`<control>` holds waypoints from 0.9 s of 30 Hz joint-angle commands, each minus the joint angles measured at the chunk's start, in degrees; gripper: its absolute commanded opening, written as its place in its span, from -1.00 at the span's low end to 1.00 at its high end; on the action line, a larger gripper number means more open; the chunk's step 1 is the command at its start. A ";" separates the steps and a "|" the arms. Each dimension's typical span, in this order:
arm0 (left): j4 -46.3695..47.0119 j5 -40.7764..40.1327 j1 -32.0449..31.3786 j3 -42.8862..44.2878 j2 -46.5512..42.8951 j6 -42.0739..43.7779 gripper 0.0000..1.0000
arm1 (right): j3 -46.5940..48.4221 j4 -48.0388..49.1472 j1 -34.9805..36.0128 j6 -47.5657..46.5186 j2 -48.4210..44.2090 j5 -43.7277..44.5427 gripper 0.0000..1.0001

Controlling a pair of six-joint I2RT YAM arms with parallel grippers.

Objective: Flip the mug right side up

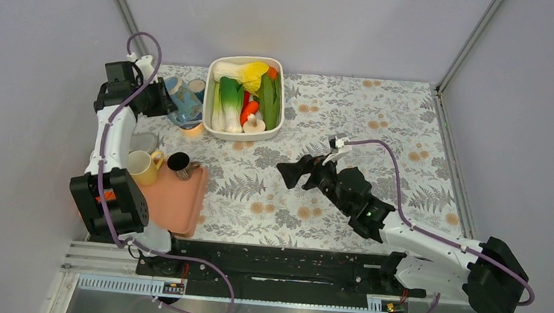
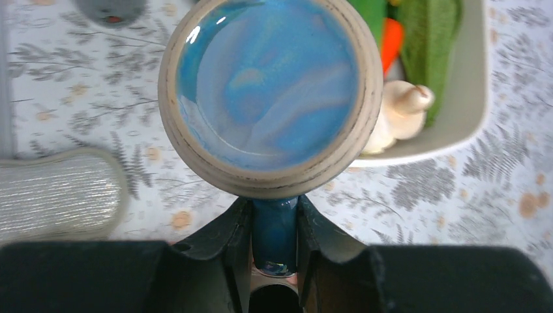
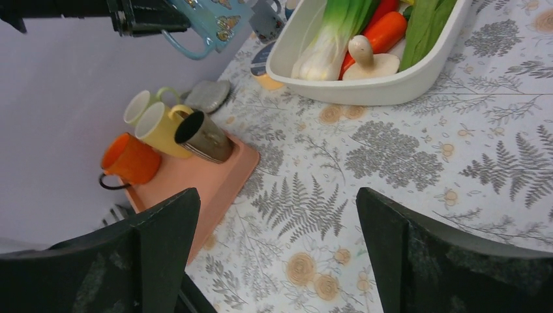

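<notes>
The blue mug (image 1: 185,103) (image 2: 270,91) (image 3: 212,19) hangs in the air at the back left, just left of the white basin. My left gripper (image 1: 166,101) (image 2: 274,205) (image 3: 153,19) is shut on its dark blue handle. In the left wrist view a round blue glazed face with a bare tan ring, seemingly the mug's base, points at the camera. My right gripper (image 1: 288,171) (image 3: 277,195) is open over the middle of the table, holding nothing and well away from the mug.
A white basin (image 1: 282,101) (image 3: 365,91) of vegetables stands at the back centre. A pink tray (image 1: 180,209) (image 3: 215,182) at front left carries a yellow mug (image 1: 141,166) and a dark mug (image 1: 178,161). A grey pad (image 2: 59,195) lies nearby.
</notes>
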 commanded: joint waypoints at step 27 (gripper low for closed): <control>0.04 21.12 -27.14 5.19 -14.02 -14.67 -1.00 | 12.55 32.02 -5.91 34.26 23.00 -5.68 0.89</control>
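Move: The left hand holds the upside-down mug by its handle. The open right gripper it goes to is some 42 cm to its right, 18 cm back and about level. The vegetable bin lies about 21 cm right of the left hand, 7 cm ahead and 15 cm lower; the dark mug is 20 cm back, 2 cm left and 16 cm lower. From the right hand, the held mug is about 36 cm left, 19 cm ahead, roughly level. Left hand swings the mug about 22 cm right, back and up towards the open right gripper, itself rising forward. ##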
